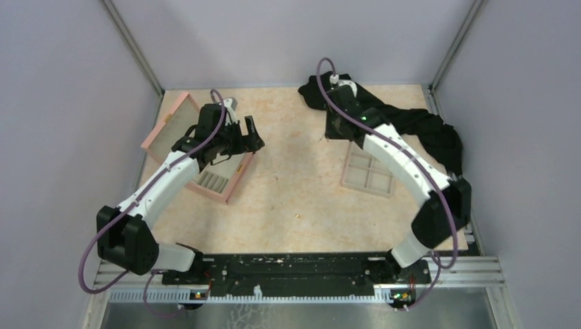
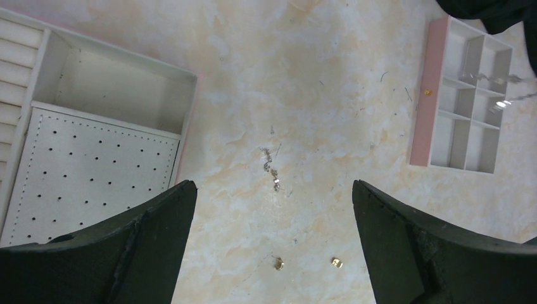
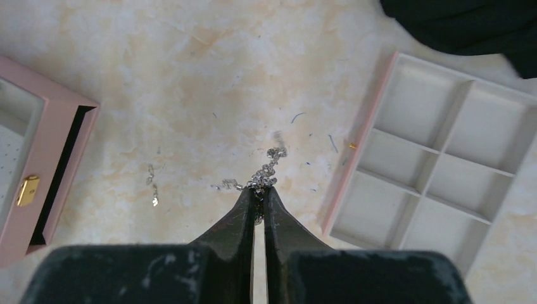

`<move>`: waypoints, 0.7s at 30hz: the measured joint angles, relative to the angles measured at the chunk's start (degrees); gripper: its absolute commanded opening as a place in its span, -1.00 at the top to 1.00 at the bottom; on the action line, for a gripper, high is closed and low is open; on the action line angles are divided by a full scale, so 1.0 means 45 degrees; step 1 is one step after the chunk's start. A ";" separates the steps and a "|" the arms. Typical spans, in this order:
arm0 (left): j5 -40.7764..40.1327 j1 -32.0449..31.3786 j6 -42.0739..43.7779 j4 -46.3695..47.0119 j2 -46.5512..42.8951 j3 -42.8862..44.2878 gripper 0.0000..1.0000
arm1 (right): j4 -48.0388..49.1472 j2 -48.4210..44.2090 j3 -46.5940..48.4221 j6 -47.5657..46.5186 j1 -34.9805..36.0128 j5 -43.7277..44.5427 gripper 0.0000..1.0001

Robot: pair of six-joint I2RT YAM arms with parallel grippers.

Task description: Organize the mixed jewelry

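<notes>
The mixed jewelry lies scattered on the marbled table. My right gripper (image 3: pixel 258 192) is shut on a tangled silver chain (image 3: pixel 270 166), which bunches at its fingertips just left of the beige compartment tray (image 3: pixel 443 166). A smaller silver piece (image 3: pixel 152 185) lies further left. In the left wrist view, a short silver piece (image 2: pixel 271 166) lies ahead of my open left gripper (image 2: pixel 272 185), and two gold bits (image 2: pixel 279 264) (image 2: pixel 336 261) rest between its fingers, untouched. From above, the left gripper (image 1: pixel 250 133) hovers by the pink box (image 1: pixel 220 184) and the right gripper (image 1: pixel 334 130) is near the tray (image 1: pixel 368 171).
The pink box stands open at the left with its lid (image 1: pixel 168 127) raised and a perforated panel (image 2: pixel 95 164) inside. A black cloth (image 1: pixel 425 127) lies heaped at the back right behind the tray. A gold speck (image 3: pixel 353 145) sits on the tray's pink edge.
</notes>
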 measured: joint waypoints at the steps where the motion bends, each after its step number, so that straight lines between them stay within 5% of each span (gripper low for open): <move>1: -0.0015 0.0000 -0.0073 0.0029 0.0044 0.0039 -0.97 | 0.0073 -0.0583 -0.0228 -0.0214 -0.0053 0.0044 1.00; 11: -0.0709 -0.0029 -0.0631 0.1025 0.0015 -0.0219 -0.97 | 0.0117 -0.3575 -0.1763 -0.1185 -0.1671 -0.0058 1.00; 21: -0.1472 -0.0335 -0.0612 0.1632 -0.0248 -0.0471 -0.97 | -0.0112 -0.3789 -0.3016 -0.0947 -0.3745 -0.1277 1.00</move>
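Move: The right hand already holds the silver chain up in shut fingers; the compartment tray it is going to lies some 16 cm to its right, about 1 cm ahead and 17 cm below. The black cloth is centred roughly 19 cm ahead and 19 cm right, and the small silver piece on the bare table about 4 cm back and 16 cm left, both about 18 cm down. From the left hand, the tray lies about 38 cm right, 2 cm ahead and 16 cm below. The right hand, its fingers staying shut on the bunched silver chain, swings about 12 cm to the right towards the compartment tray and draws back some 3 cm, first climbing about 6 cm and then sinking nearly all of that again. The wrist turns roughly 10 degrees clockwise and its brief upward tilt is taken back, so the chain arrives high above the near left part of the tray, while the empty, open left hand eases about 2 cm forward and slightly up. ##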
